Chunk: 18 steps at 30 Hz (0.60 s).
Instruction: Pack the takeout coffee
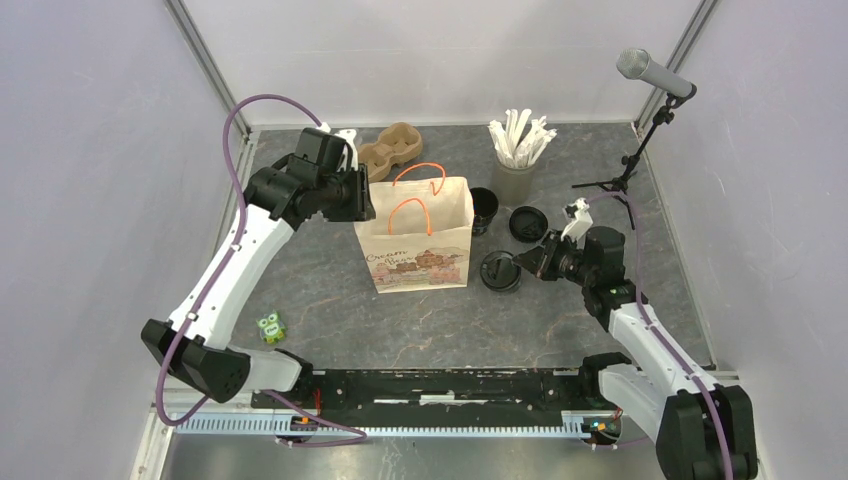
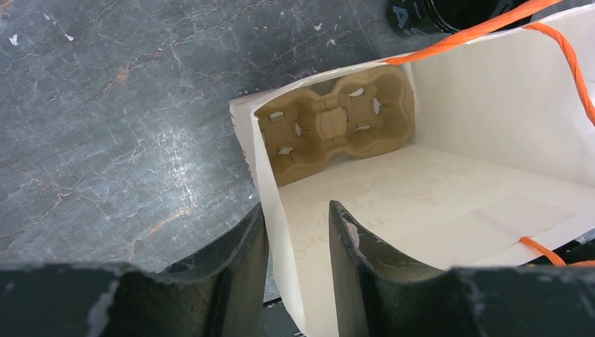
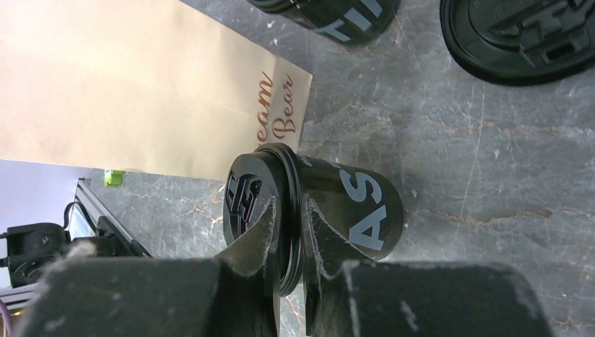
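The takeout coffee, a small black cup with a black lid, stands just right of the paper bag. My right gripper is shut on the lid's rim: one finger lies over the lid top and the other sits under the rim against the cup's side. My left gripper is at the bag's left top edge. In the left wrist view its jaws straddle the bag's side wall, open, with a gap beside the paper. A brown pulp carrier lies at the bottom of the bag.
A lidless black cup and a loose black lid sit behind the coffee. A grey cup of white sticks stands at the back, with another pulp carrier behind the bag. A microphone stand is at the right. A small owl toy is near left.
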### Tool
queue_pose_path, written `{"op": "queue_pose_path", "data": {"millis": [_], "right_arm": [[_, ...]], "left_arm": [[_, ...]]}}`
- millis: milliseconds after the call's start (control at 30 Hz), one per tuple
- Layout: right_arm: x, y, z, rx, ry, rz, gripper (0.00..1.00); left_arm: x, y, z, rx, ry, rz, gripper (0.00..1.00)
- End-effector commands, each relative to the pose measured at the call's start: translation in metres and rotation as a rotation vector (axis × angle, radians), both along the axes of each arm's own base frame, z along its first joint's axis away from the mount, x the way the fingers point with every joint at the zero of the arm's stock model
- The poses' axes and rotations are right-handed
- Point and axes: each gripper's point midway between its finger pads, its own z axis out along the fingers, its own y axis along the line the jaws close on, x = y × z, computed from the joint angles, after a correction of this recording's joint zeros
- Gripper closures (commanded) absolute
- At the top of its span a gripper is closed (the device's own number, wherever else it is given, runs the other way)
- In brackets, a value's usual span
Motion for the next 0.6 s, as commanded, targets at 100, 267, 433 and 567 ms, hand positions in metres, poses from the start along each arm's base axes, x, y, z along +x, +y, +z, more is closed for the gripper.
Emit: {"op": "queue_pose_path", "data": {"millis": [100, 267, 433, 567], "right_arm": [[-0.004, -0.008, -0.005, 0.032, -0.027, 0.007, 0.93], [-0.005, -0.016, -0.013, 0.021, -0.008, -0.013, 0.83], [-0.002, -0.023, -0.014, -0.009, -0.002, -0.032, 0.66], [0.001, -0.026, -0.011, -0.032, -0.002, -0.046, 0.55]], "left_arm": [[0.007, -0.008, 0.017, -0.016, -0.048, -0.042, 0.57], [0.008, -0.007, 0.017, -0.013, -0.05, -0.041, 0.57], [0.008, -0.009, 0.017, -0.012, -0.048, -0.043, 0.56], [0.009, -0.009, 0.016, -0.012, -0.044, -0.044, 0.56]]}}
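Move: The right fingers already pinch the lid rim of the tilted coffee cup, whose middle is about 2 cm ahead, 3 cm left and 4 cm below. The paper bag stands some 19 cm left and 6 cm farther out than this hand; the open cup is 12 cm ahead and 8 cm left, the loose lid 13 cm ahead and 3 cm right. From the left hand, at the bag's rim, the held cup lies roughly 26 cm right, 2 cm back and 18 cm below. Down about 1 cm, then some 2 cm to its right, the right hand eases the held cup onto the table away from the bag, its wrist almost unturned. Over the last stretch the fingers spread from a nearly shut pinch to less than half open, letting go of the lid rim as the hand sinks slightly more. ##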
